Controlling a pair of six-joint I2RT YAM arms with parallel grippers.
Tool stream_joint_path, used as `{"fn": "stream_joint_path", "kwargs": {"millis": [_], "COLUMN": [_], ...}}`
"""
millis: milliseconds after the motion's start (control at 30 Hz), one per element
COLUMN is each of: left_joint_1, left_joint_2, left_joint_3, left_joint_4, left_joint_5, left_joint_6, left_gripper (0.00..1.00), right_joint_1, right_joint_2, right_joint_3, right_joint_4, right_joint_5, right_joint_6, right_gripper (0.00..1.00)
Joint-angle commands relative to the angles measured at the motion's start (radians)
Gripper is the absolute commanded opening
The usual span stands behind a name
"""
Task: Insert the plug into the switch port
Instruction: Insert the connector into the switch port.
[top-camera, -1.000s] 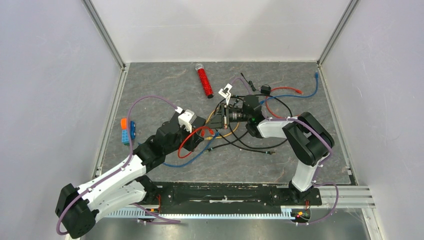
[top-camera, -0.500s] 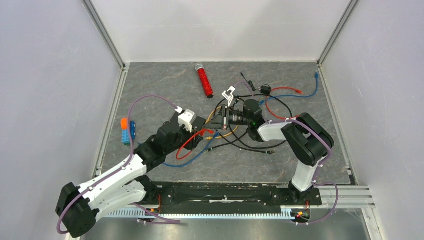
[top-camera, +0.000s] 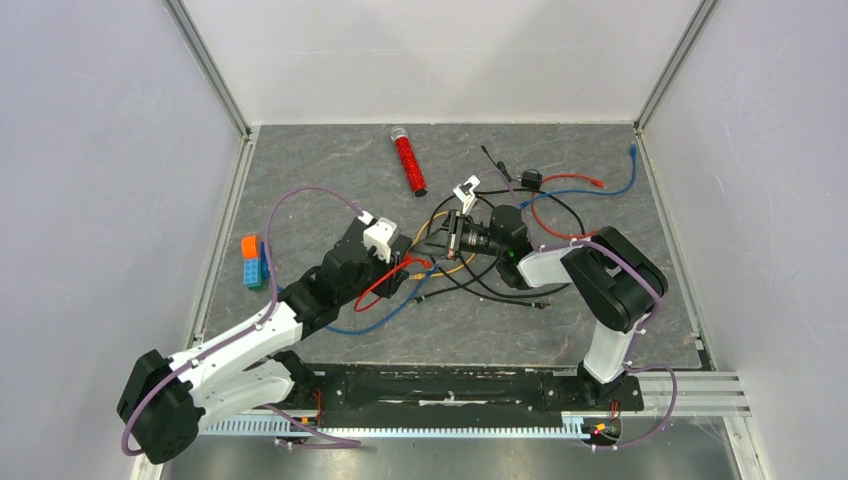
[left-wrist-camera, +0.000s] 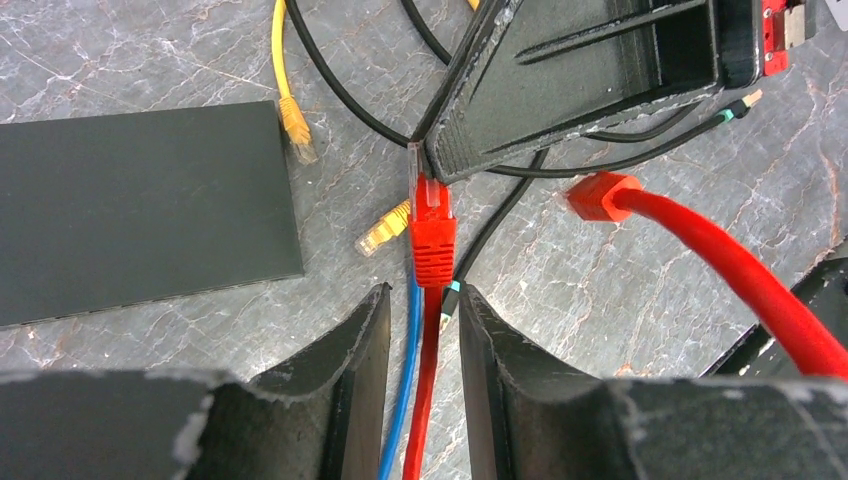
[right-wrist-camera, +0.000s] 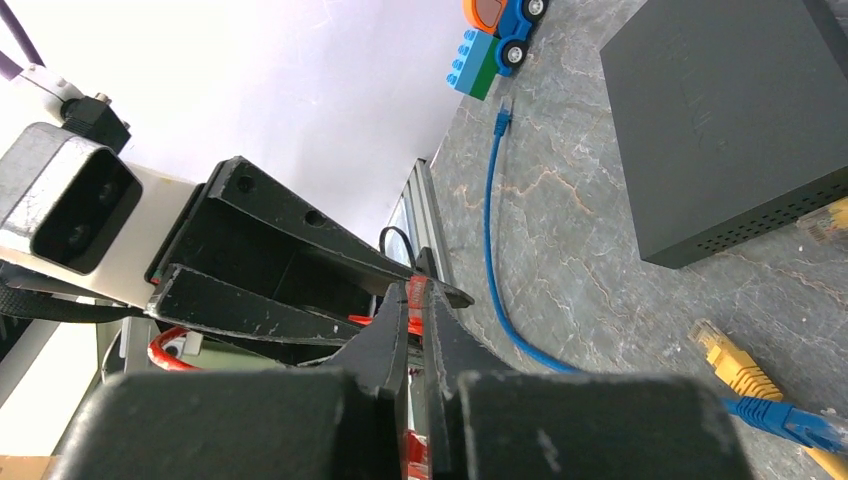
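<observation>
The plug (left-wrist-camera: 432, 228) is red with a clear tip and is held above the grey mat. Its red cable runs back between my left gripper's (left-wrist-camera: 422, 292) two fingers, which stand open and apart from it. My right gripper (right-wrist-camera: 417, 285) is shut on the plug's front end (right-wrist-camera: 414, 300), and its black fingers (left-wrist-camera: 560, 90) show over the plug in the left wrist view. The flat black switch box (left-wrist-camera: 140, 200) lies just left of the plug and shows again in the right wrist view (right-wrist-camera: 720, 110). The switch port is hidden; only the box's top and vented side show.
Loose yellow plugs (left-wrist-camera: 385, 230), a blue cable (right-wrist-camera: 500, 250), black cables and a second red plug (left-wrist-camera: 600, 195) tangle round both grippers (top-camera: 430, 255). A red glitter tube (top-camera: 407, 162) lies behind. A toy brick car (top-camera: 250, 262) sits left.
My left gripper has opened and let go of the red cable. My right gripper stays shut on the plug's tip, and its wrist has shifted slightly right.
</observation>
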Motion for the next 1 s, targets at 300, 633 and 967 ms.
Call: {"fn": "stream_joint_path", "kwargs": {"millis": [300, 633, 967], "left_joint_1": [-0.001, -0.001, -0.001], "left_joint_2": [-0.035, -0.015, 0.027], "left_joint_3": [0.009, -0.004, 0.02], "left_joint_4": [0.063, 0.135, 0.135], "left_joint_5": [-0.019, -0.006, 0.001], "left_joint_6": [0.061, 0.073, 0.083], "left_gripper": [0.33, 0.28, 0.21], "right_joint_1": [0.002, 0.003, 0.004], "right_joint_2": [0.011, 0.012, 0.012], "right_joint_3": [0.006, 0.016, 0.017], "right_joint_4": [0.053, 0.046, 0.053], "right_joint_5": [0.046, 0.05, 0.058], "right_joint_6": [0.021, 0.031, 0.043], "right_gripper": [0.0, 0.0, 0.0]}}
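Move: The red plug, held in the right fingertips within about 1 cm of that hand's point, lies some 2 cm ahead, 2 cm right and 1 cm above the left hand. The cable's loose red plug is about 6 cm right and 1 cm back from the left hand, near its height. Down on the table, the switch is roughly 11 cm ahead, 5 cm left and 11 cm below; a yellow plug lies some 2 cm ahead, 2 cm right and 12 cm below. The red plug's cable end is taken between the left fingertips: the left hand rises nearly 2 cm while easing about 1 cm forward, its fingers tipping up some 5 degrees, then closes most of its remaining gap on the boot. The right hand keeps its pinch on the connector end, drifting just under 1 cm forward. ##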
